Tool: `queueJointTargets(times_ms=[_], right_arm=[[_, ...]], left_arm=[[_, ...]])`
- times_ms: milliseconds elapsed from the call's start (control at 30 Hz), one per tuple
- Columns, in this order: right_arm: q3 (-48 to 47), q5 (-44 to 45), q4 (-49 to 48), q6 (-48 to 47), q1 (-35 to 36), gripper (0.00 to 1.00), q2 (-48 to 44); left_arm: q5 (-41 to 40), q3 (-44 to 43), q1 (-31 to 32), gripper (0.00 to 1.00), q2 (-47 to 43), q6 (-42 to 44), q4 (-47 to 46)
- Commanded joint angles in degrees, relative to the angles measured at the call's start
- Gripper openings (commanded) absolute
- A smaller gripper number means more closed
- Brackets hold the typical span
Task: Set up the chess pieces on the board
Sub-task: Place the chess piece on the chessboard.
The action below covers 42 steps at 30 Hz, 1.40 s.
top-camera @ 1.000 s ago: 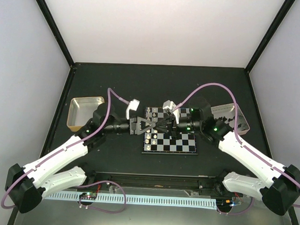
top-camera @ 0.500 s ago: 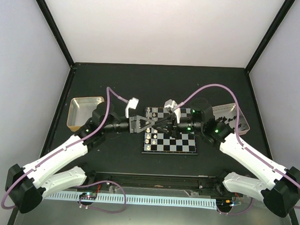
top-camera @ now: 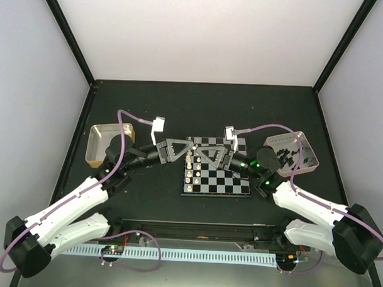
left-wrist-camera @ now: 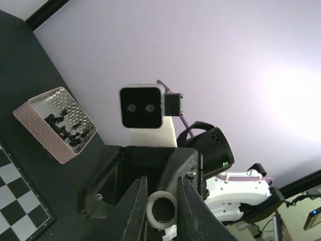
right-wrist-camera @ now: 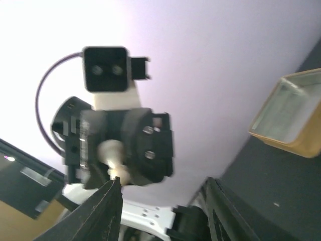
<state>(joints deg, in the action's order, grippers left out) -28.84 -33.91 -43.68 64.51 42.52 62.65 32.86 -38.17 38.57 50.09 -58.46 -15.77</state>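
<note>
The board [top-camera: 225,180] lies on the black table between the arms. Several cream-white chess pieces [top-camera: 190,173] stand in its left columns. My left gripper [top-camera: 190,152] hovers over the board's far left corner, shut on a cream-white chess piece [left-wrist-camera: 161,209] whose round base faces the wrist camera. My right gripper [top-camera: 207,155] faces it from the right, a short gap away, with its fingers [right-wrist-camera: 108,213] spread open and empty. In the right wrist view the held piece [right-wrist-camera: 113,156] shows in the opposite gripper, beyond my right gripper's fingertips.
A gold metal tray [top-camera: 106,142] sits left of the board. A pinkish tray [top-camera: 293,149] with several tiny black pieces [left-wrist-camera: 65,125] sits to the right.
The two grippers met tip to tip over the board. The right gripper has opened and risen slightly, and the left gripper, now shut on the white piece, has pulled back slightly left.
</note>
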Motion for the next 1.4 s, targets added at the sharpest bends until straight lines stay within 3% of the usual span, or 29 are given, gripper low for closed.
queueJointTargets(times_ms=[0,167,333,700,833,900,933,1033,1067,1200,1367], right_arm=[[-1.3,3.2,-15.2,10.9,1.6,0.47,-0.1],[-2.4,3.5,-17.3,12.0,3.6,0.5,2.4],[-2.3,5.0,-19.5,14.0,3.9,0.46,4.6],[-2.7,6.9,-18.1,14.3,3.9,0.02,3.7],[-3.0,7.9,-13.4,12.6,3.9,0.01,1.9],[-3.4,8.1,-8.3,10.5,3.9,0.01,0.6],[-3.6,8.2,-5.3,8.9,3.9,0.01,-0.3],[-6.1,8.0,11.5,1.7,3.8,0.01,-2.8],[-7.2,8.4,18.2,-1.0,3.8,0.01,-3.4],[-11.8,12.3,42.9,-11.7,3.6,0.01,-3.9],[-18.7,20.6,69.5,-24.3,3.7,0.01,2.1]], left_arm=[[-2.6,0.8,-0.3,0.02,-0.3,-3.7,-6.6],[-2.8,2.2,-0.3,0.01,0.2,-5.8,-9.7],[-2.5,2.9,-0.3,0.01,0.5,-7.1,-11.4],[-2.7,3.9,-0.3,0.02,0.3,-7.2,-11.1],[-3.2,3.9,-0.3,0.05,0.0,-6.4,-9.7],[-4.3,3.9,-0.3,0.19,-0.6,-4.8,-7.1],[-5.3,3.8,-0.3,0.3,-1.2,-3.9,-5.0],[-11.0,3.9,-0.3,0.6,-3.1,-1.0,3.7],[-12.8,4.2,-0.4,0.66,-3.9,-0.1,6.2],[-21.3,4.8,-0.7,0.78,-7.5,6.2,16.1],[-33.1,5.0,-0.9,0.82,-12.0,13.9,28.7]])
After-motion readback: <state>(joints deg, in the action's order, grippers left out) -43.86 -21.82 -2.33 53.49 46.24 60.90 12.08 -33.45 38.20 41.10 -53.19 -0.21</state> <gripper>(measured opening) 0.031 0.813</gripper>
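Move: The chess piece is held between the left fingertips, right at the left hand point. From the open right gripper it sits about 3 cm higher and 1 cm to the left, level with it fore and aft. Below the right hand by some 17 cm are the rows of light pieces already set up, 1 cm ahead and 1 cm left. The middle of the chessboard lies at that depth too, 4 cm ahead and 9 cm to the right. Raise the open right gripper about 4 cm, easing slightly back and then forward again onto the piece, and shut its fingers on it while the left gripper keeps its hold nearly still. Then open the left fingers and draw that hand down and left. Lower the right hand some 6 cm towards the board with a little forward, tipping its fingers down about 30 degrees. ##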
